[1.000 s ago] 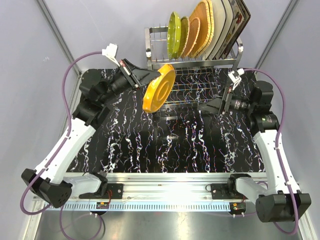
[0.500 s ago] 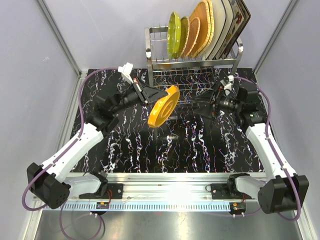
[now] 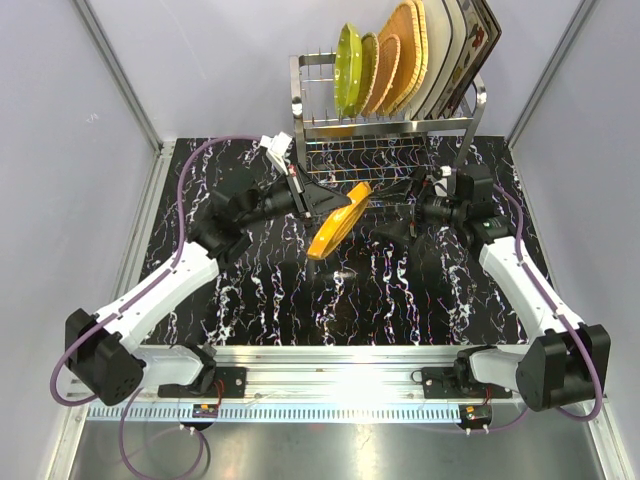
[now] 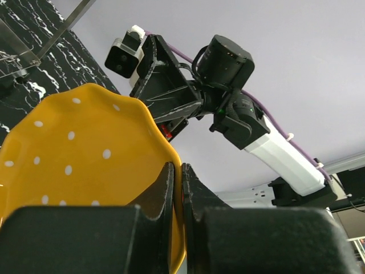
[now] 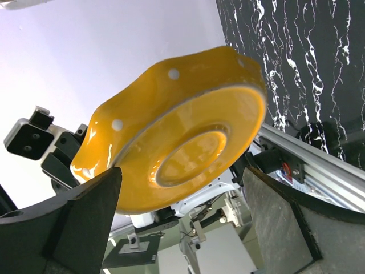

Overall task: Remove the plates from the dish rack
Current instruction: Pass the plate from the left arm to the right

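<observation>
A round orange plate with white dots (image 3: 338,220) hangs tilted over the middle of the table. My left gripper (image 3: 322,203) is shut on its rim. In the left wrist view the fingertips (image 4: 169,178) pinch the plate's edge (image 4: 74,154). My right gripper (image 3: 392,214) stands open just right of the plate. Its wrist view shows the plate's glossy underside (image 5: 188,145) in front of the wide-apart jaws (image 5: 182,171). The steel dish rack (image 3: 392,126) at the back holds a lime-green plate (image 3: 347,66), orange woven ones (image 3: 400,55), cream ones (image 3: 446,48) and a flower-patterned one (image 3: 482,42).
The table (image 3: 260,300) is black marble-patterned, with grey walls on three sides. An aluminium rail (image 3: 330,375) with both arm bases runs along the near edge. The rack's lower grid shelf (image 3: 370,160) juts forward behind the two grippers.
My left arm has carried the orange plate right and down from the rack, tilting it more upright. My right arm has swung left until its open jaws face the plate.
</observation>
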### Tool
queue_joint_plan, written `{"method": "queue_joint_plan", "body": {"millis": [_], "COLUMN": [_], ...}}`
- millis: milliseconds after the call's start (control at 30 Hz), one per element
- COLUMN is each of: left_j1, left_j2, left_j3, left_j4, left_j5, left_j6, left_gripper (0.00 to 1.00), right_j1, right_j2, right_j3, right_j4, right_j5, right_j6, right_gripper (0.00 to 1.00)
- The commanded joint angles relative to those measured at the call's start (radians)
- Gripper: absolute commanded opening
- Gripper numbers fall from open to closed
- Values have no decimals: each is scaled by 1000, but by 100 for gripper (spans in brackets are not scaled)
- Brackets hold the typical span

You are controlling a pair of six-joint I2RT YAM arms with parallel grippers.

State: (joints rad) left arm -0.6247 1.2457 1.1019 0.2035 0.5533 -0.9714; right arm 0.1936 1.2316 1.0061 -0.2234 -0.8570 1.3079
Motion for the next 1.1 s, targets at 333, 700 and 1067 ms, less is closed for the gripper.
{"method": "queue_joint_plan", "body": {"millis": [333, 700, 1067], "left_j1": [-17, -17, -40], "left_j2": [-8, 3, 47], "left_j3": [-8, 12, 144], "left_j4": [163, 96, -159], "left_j5": [36, 115, 140], "left_j6": [0, 91, 398], "left_gripper": [0, 0, 0], "right_j1": [6, 6, 64], "right_j2": [-41, -31, -6], "right_j3": [-4, -14, -23], "right_j4": [16, 19, -48], "right_j5": [7, 0, 9], "right_j6": [68, 90, 30], "right_gripper": [95, 100, 100]}}
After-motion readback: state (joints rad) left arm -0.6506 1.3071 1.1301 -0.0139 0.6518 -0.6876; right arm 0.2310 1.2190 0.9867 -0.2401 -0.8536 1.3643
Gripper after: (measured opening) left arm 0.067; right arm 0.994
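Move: The left hand already holds the orange plate by its rim, the plate's middle about 3 cm back, 1 cm left and 7 cm below its fingertips. The open right gripper waits for it about 7 cm to the left hand's right, 3 cm ahead and 9 cm lower; the racked green plate stands some 20 cm straight ahead and 5 cm above. From the right hand the orange plate's middle lies about 8 cm left, 5 cm back and 1 cm higher. Keeping its pinch on the orange plate's rim, the left hand lowers it about 6 cm beside the right gripper's open fingers, tipping its fingertips down some 15 degrees with a slight clockwise turn, and drifting back a little late on. The right hand waits wide open, then starts a centimetre or so back and left towards the plate without closing. ##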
